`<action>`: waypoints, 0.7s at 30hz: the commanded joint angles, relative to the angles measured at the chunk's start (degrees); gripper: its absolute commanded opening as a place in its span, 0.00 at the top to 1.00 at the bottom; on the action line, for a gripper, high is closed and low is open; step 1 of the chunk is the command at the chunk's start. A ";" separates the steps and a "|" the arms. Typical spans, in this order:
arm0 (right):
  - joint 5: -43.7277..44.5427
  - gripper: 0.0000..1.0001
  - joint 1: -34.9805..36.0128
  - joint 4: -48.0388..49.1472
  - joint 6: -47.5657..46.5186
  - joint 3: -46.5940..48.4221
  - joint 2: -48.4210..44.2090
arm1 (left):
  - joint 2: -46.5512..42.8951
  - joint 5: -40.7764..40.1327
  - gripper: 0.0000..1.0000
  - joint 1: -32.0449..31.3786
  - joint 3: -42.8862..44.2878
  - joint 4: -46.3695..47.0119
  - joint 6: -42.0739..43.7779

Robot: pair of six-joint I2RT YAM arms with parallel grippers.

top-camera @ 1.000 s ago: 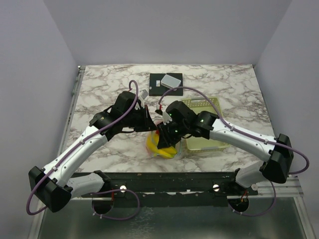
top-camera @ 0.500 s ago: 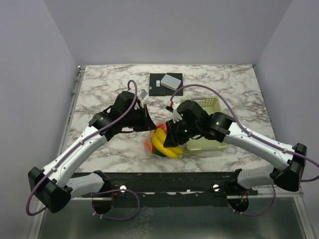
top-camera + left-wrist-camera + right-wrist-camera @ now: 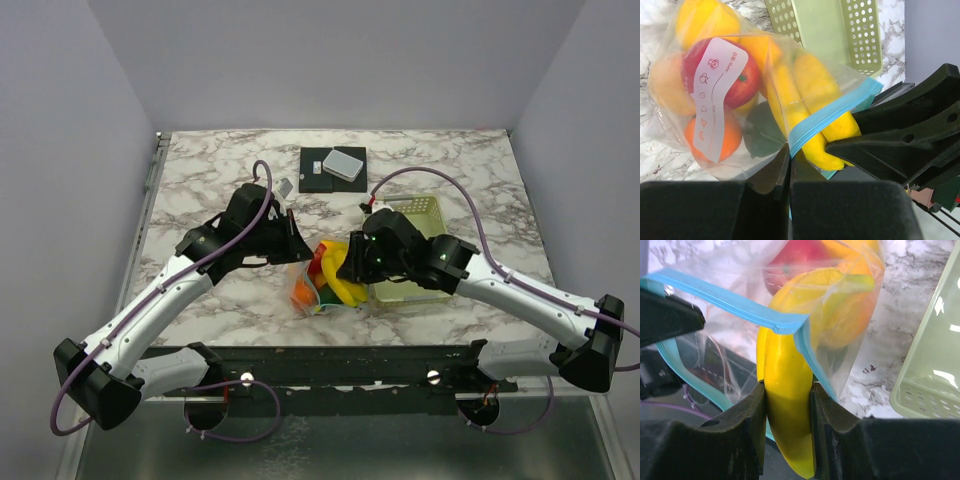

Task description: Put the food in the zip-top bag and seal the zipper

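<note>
The zip-top bag lies between my two arms with its mouth toward the right arm. Through the clear plastic I see food: a red apple, an orange, a lemon and a dark green piece. My left gripper is shut on the bag's edge by the light blue zipper. My right gripper is shut on a yellow banana. The banana's far half reaches in through the bag's open mouth. The zipper gapes around it.
The pale yellow-green slotted basket stands just right of the bag, under my right forearm, and looks empty in the left wrist view. A grey box rests on a black pad at the back of the marble table.
My right arm has swung its elbow out to the right and turned the banana toward the bag's mouth. The bag has shifted slightly left and forward. The left gripper keeps its hold.
</note>
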 commanded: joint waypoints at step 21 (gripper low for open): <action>7.58 0.88 0.57 18.35 12.50 -5.38 5.58 | -2.80 1.16 1.00 -0.16 -2.93 8.76 -6.02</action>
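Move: The bananas are already in the right fingers. The middle of the bag's food load lies about 6 cm left of that hand, 1 cm back and some 9 cm lower. The orange is some 10 cm left and 4 cm back, the avocado 4 cm left and 4 cm back, the green basket about 17 cm right and 5 cm ahead. From the left hand, pinching the zipper rim, the load lies 4 cm right, 4 cm back, 12 cm below. Still gripping the bananas, the right hand carries them forward, then also left, about 5 cm, deeper into the bag. ##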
